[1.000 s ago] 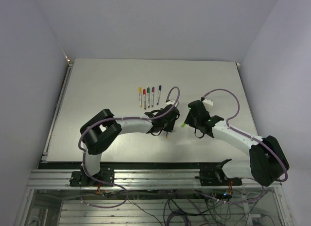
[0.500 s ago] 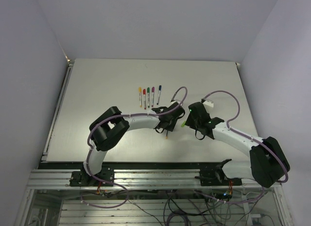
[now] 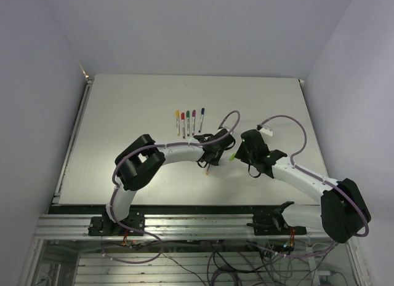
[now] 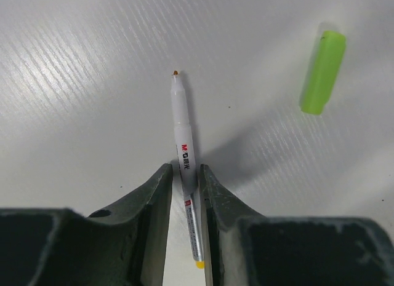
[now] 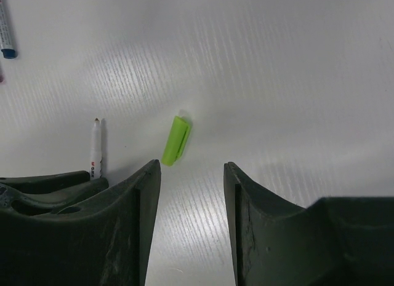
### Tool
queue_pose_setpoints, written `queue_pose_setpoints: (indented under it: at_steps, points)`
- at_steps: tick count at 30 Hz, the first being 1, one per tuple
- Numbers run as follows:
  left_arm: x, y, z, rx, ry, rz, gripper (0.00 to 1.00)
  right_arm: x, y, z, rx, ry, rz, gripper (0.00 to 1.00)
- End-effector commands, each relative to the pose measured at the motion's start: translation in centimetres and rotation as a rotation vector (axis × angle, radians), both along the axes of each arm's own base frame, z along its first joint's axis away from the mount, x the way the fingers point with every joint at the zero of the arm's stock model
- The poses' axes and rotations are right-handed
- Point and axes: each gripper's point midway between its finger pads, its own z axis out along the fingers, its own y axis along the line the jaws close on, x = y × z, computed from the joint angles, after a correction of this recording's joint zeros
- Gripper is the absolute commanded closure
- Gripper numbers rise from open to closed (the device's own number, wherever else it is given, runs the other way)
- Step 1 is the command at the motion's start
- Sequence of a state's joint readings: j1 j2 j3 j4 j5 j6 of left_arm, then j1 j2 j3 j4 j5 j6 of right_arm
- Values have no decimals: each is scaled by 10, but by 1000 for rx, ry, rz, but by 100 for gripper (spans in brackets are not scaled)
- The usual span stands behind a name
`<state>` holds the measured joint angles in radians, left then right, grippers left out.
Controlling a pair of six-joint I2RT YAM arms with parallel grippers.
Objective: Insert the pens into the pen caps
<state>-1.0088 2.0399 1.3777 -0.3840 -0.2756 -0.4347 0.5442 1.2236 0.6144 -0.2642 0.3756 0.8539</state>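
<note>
My left gripper (image 4: 183, 168) is closing on a thin silvery-white pen (image 4: 182, 123). The pen's bare tip points away from the gripper and its yellow end sits between the fingers. In the top view this gripper (image 3: 212, 152) is at table centre, with the pen's end (image 3: 207, 173) sticking out toward the near side. A light green pen cap (image 4: 322, 72) lies on the table to the right of the pen tip. My right gripper (image 5: 192, 166) is open and empty just short of that cap (image 5: 175, 140). In the top view the cap (image 3: 232, 157) lies between the two grippers.
Several other pens (image 3: 188, 122) with coloured ends lie side by side in a row behind the left gripper; the blue one shows in the right wrist view (image 5: 6, 27). The left gripper's fingers (image 5: 43, 186) show at the right wrist view's lower left. Grey walls enclose the white table (image 3: 123, 126).
The left arm's elbow has swung right and its gripper has shifted slightly, the pen not yet held. The right gripper has edged a little; the green cap has not moved.
</note>
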Motion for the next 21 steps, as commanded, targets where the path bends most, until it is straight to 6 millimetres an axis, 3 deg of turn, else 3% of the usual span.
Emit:
queue_pose_setpoints:
  at_steps: [1, 6, 9, 11, 15, 17, 21]
  points:
    - [-54, 53, -71, 238, 220, -71, 67, -5, -3, 1, 8, 9, -17, 55]
    - [-74, 76, -84, 304, 257, -86, 68, -6, -3, 3, 22, 4, -25, 56]
    - [-82, 84, -88, 317, 280, -87, 78, -7, -2, 1, 34, 7, -28, 57]
    - [-87, 85, -92, 311, 301, -94, 92, -8, 0, -2, 42, 16, -27, 57]
    - [-96, 76, -97, 243, 339, -110, 93, -9, 0, -7, 31, 38, -23, 59]
    - [-97, 72, -93, 197, 330, -101, 93, -9, 0, -9, 21, 45, -16, 59]
    - [-89, 59, -66, 111, 275, -88, 93, -7, 4, -10, 5, 51, -4, 60]
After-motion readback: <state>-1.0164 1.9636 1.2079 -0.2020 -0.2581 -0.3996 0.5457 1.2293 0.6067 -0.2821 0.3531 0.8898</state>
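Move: The left hand is already low over the last uncapped pen, its half-open fingers on either side of the barrel, the pen's middle about 1 cm below. The light green cap lies about 3 cm ahead and 8 cm to the right, barely lower; the blue-capped pen is some 19 cm ahead and 5 cm left. From the right hand, the cap is roughly 3 cm ahead, 2 cm left and 5 cm below. The left fingers close on the middle of the barrel and pinch the pen from both sides. Before and while shutting, the left hand eases about 1 cm back and a little left, sinking nearly 1 cm close to the table and then starting to rise again as the wrist begins to roll a few degrees. ##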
